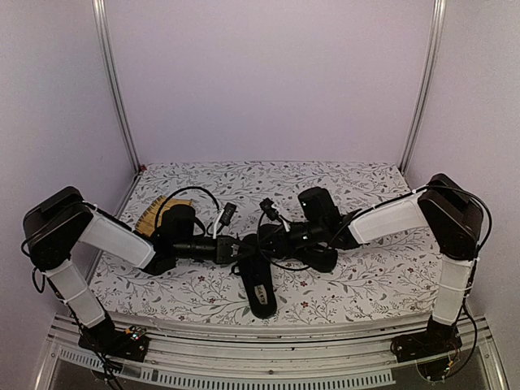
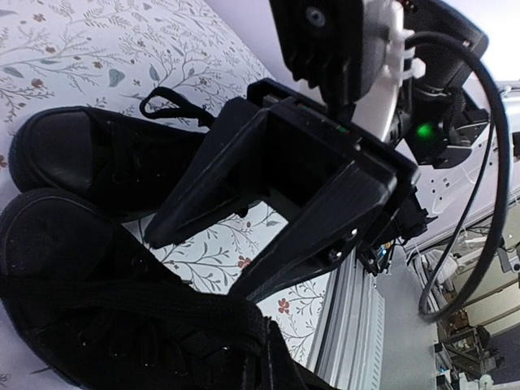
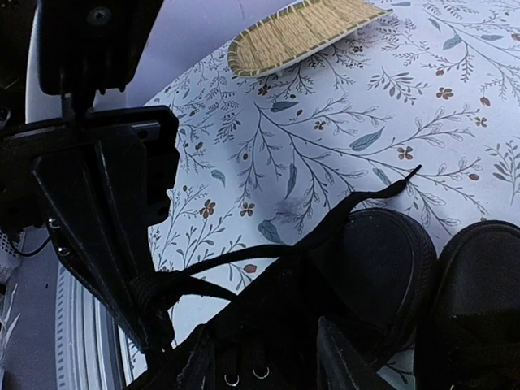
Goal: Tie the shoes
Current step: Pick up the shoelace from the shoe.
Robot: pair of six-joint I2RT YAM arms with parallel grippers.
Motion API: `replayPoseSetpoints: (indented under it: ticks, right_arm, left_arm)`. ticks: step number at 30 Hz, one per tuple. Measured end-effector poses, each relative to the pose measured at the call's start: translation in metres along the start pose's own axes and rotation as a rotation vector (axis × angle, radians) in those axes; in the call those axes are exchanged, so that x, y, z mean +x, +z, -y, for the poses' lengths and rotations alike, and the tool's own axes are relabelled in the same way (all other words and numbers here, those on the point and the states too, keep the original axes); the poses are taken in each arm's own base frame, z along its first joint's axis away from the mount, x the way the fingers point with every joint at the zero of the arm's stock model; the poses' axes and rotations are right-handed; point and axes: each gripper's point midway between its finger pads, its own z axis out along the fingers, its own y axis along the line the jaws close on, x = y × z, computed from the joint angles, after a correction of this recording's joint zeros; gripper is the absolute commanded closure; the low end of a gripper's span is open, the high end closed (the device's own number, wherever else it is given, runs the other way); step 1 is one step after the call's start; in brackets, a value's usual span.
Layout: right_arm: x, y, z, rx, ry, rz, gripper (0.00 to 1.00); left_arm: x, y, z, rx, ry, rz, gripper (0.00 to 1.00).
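Note:
The shoes are black canvas and lie side by side; their toe caps show in the left wrist view (image 2: 81, 158) (image 2: 73, 276) and in the right wrist view (image 3: 374, 268) (image 3: 479, 284). From above, one shoe (image 1: 258, 291) points away from the near edge. The two grippers meet over the shoes at mid-table. My left gripper (image 3: 150, 305) is shut on a bunch of black laces (image 3: 211, 264) that run taut back to the shoe's eyelets. My right gripper (image 3: 268, 357) hangs just above that shoe's lacing, fingers apart, with nothing between them (image 2: 207, 264). One lace end (image 3: 398, 183) lies loose on the cloth.
A yellow woven mat (image 1: 150, 215) (image 3: 301, 28) lies at the back left, partly under the left arm. The floral tablecloth (image 1: 366, 276) covers the table. The metal rail of the near edge (image 2: 357, 325) runs well clear of both grippers.

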Motion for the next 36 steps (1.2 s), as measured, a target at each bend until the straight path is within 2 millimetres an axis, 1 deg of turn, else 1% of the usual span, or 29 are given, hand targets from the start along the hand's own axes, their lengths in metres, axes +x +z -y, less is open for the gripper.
replayPoseSetpoints:
  ticks: [2, 4, 8, 11, 15, 17, 20, 21, 24, 25, 26, 28, 31, 34, 36]
  right_arm:
    - [0.001, 0.009, 0.001, -0.011, -0.019, -0.009, 0.59]
    - [0.001, 0.014, 0.002, -0.018, -0.035, -0.013, 0.59]
    - [0.0, 0.022, 0.005, -0.026, -0.067, -0.015, 0.65]
    - [-0.001, 0.025, 0.005, -0.036, -0.084, -0.017, 0.67]
    - [0.001, 0.025, -0.001, -0.068, -0.099, -0.025, 0.64]
    - [0.003, 0.025, -0.004, -0.084, -0.104, -0.032, 0.6]
    - [0.007, 0.025, -0.005, -0.092, -0.113, -0.045, 0.61]
    - [0.008, 0.025, -0.005, -0.093, -0.115, -0.049, 0.64]
    - [0.01, 0.025, -0.006, -0.092, -0.122, -0.056, 0.79]
    - [0.01, 0.025, -0.005, -0.089, -0.125, -0.057, 0.89]
    - [0.011, 0.026, -0.005, -0.086, -0.126, -0.058, 0.96]
    - [0.01, 0.026, -0.004, -0.077, -0.13, -0.054, 0.98]
    - [0.012, 0.025, -0.001, -0.056, -0.127, -0.041, 0.98]
    - [0.016, 0.016, 0.0, -0.031, -0.107, -0.041, 0.98]
    - [0.011, 0.007, -0.002, -0.018, -0.101, -0.025, 0.98]
  left_arm:
    - [0.0, 0.0, -0.001, -0.003, -0.001, -0.001, 1.0]
    - [0.002, 0.0, -0.002, -0.01, -0.004, -0.008, 1.0]
    - [0.005, 0.0, -0.005, -0.024, -0.011, -0.022, 1.0]
    - [0.006, 0.001, -0.006, -0.028, -0.012, -0.027, 1.0]
    - [0.005, 0.001, -0.007, -0.033, -0.01, -0.027, 1.0]
    - [0.004, 0.001, -0.007, -0.037, -0.01, -0.024, 1.0]
    - [0.002, 0.0, -0.005, -0.035, -0.006, -0.019, 1.0]
    - [0.001, 0.0, -0.004, -0.035, -0.005, -0.016, 1.0]
    - [0.001, 0.0, -0.005, -0.04, -0.005, -0.013, 1.0]
    - [0.0, 0.0, -0.005, -0.041, -0.004, -0.012, 1.0]
    - [0.0, 0.0, -0.006, -0.043, -0.005, -0.011, 1.0]
    - [0.0, 0.0, -0.006, -0.046, -0.005, -0.009, 1.0]
    - [0.0, -0.001, -0.008, -0.057, -0.008, -0.007, 1.0]
    - [0.0, -0.002, -0.013, -0.091, -0.022, -0.006, 1.0]
    - [-0.003, -0.004, -0.015, -0.114, -0.029, 0.003, 1.0]
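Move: The strand of shoelace the right hand goes for lies some 2 cm to its left and 2 cm below, about level with it fore and aft, just over the eyelets; from the left hand it is roughly 2 cm ahead, 1 cm right and 2 cm lower. The middle of the shoe being laced sits about 6 cm back from the right hand, 1 cm to its left and 5 cm below. The other shoe's middle is about 9 cm to its right, 1 cm ahead and 6 cm down. Leftwards and down, about 2 cm each, the half-open right fingers dip to the laced shoe, draw back a centimetre or so while turning some 10 degrees counter-clockwise, then shut on the lace strand and start back right with a slight lift. The left fingers stay shut on the lace, sinking about a centimetre and finally easing forward and left. ##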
